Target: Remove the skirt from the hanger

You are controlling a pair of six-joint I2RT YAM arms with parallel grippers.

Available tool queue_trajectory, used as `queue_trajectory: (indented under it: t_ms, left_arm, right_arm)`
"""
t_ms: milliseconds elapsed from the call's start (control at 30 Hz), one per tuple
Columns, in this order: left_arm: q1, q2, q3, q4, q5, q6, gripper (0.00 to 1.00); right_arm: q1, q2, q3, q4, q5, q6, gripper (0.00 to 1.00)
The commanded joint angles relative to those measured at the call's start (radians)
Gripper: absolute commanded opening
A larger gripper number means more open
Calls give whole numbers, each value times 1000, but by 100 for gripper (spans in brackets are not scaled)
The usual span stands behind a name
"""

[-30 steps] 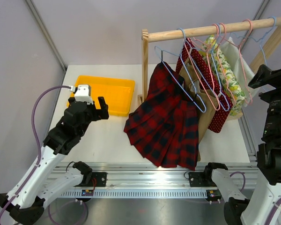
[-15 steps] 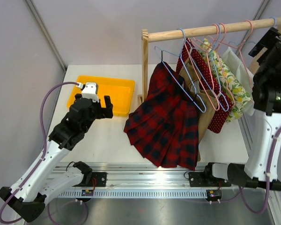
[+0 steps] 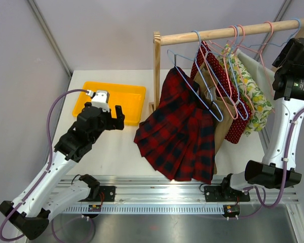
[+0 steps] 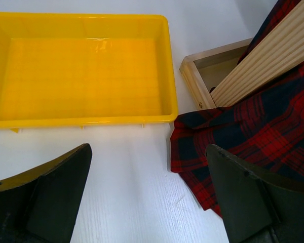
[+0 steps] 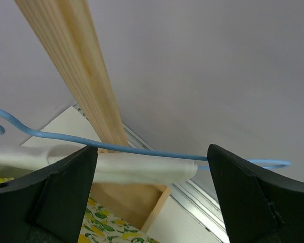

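Observation:
The red and dark plaid skirt point(image 3: 180, 134) hangs on a pale-blue wire hanger point(image 3: 192, 87) at the left end of the wooden rod point(image 3: 213, 34), its hem spread on the table. In the left wrist view the skirt's edge point(image 4: 253, 126) lies just ahead to the right. My left gripper point(image 3: 116, 117) point(image 4: 149, 202) hovers open and empty over the table, between the yellow tray and the skirt. My right gripper point(image 3: 293, 50) point(image 5: 152, 202) is raised at the rod's right end, open and empty.
A yellow tray point(image 3: 137, 91) point(image 4: 91, 121) sits at the back left. The rack's wooden post point(image 3: 156, 71) point(image 4: 273, 55) and base frame point(image 4: 192, 76) stand beside the skirt. Pink and blue hangers carry a red dotted garment point(image 3: 228, 101) and a lemon-print one point(image 3: 251, 86). Another blue hanger wire point(image 5: 142, 151) with white cloth point(image 5: 131, 169) crosses before my right gripper.
My right arm has swung up from the right edge to the rod's right end. My left gripper has drifted a little right, toward the skirt. Both stay open.

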Motion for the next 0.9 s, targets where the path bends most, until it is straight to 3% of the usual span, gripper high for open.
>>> queue_trajectory:
  t_ms: [0,233,400,633,700,733,833,867]
  left_arm:
    - [-2,6,11,45,34,14,99]
    - [-2,-1,-1,44,34,10,99]
    - [-2,14,3,41,34,12,99]
    - [-2,17,-1,37,28,12,99]
    - [-2,23,-1,35,20,10,99]
    - [-2,25,-1,31,17,10,99]
    - [-2,28,-1,29,6,10,99]
    - [-2,28,-1,31,3,12,99]
  right_arm:
    - [-6,-12,-54,51,-66,28,96]
    - [-7,22,-16,54,-91,44,98]
    - [-7,32,32,31,-163,59,89]
    - [-7,14,-55,68,-223,82,74]
    - [-7,11,-78,71,-229,91,58]
    - [-7,8,-86,72,-232,96,43]
    - [-7,-11,-114,78,-235,122,10]
    - [-7,-17,-115,69,-232,126,5]
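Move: The blue wire of the rightmost hanger runs across just in front of the right hand's open fingers, about 4 cm ahead, 2 cm to the left and 3 cm below. The white skirt hangs some 7 cm ahead, 7 cm left and 8 cm down; the lemon skirt is about 13 cm left, 3 cm ahead and 17 cm lower. The rack's right post stands roughly 10 cm ahead and 3 cm to the right. From the left hand the blue hanger is far off: some 63 cm right, 12 cm ahead, 16 cm up. The right hand reaches on towards the blue hanger, about 5 cm forward and some 4 cm each down and to the left, dipping, lifting a little midway and then sinking again, while it turns about 15 degrees counter-clockwise and rolls slightly, left side up. The fingers start wide open and come together mostly near the end, until they are nearly shut and pinch the hanger's blue wire between their tips beside the rack's right post. ##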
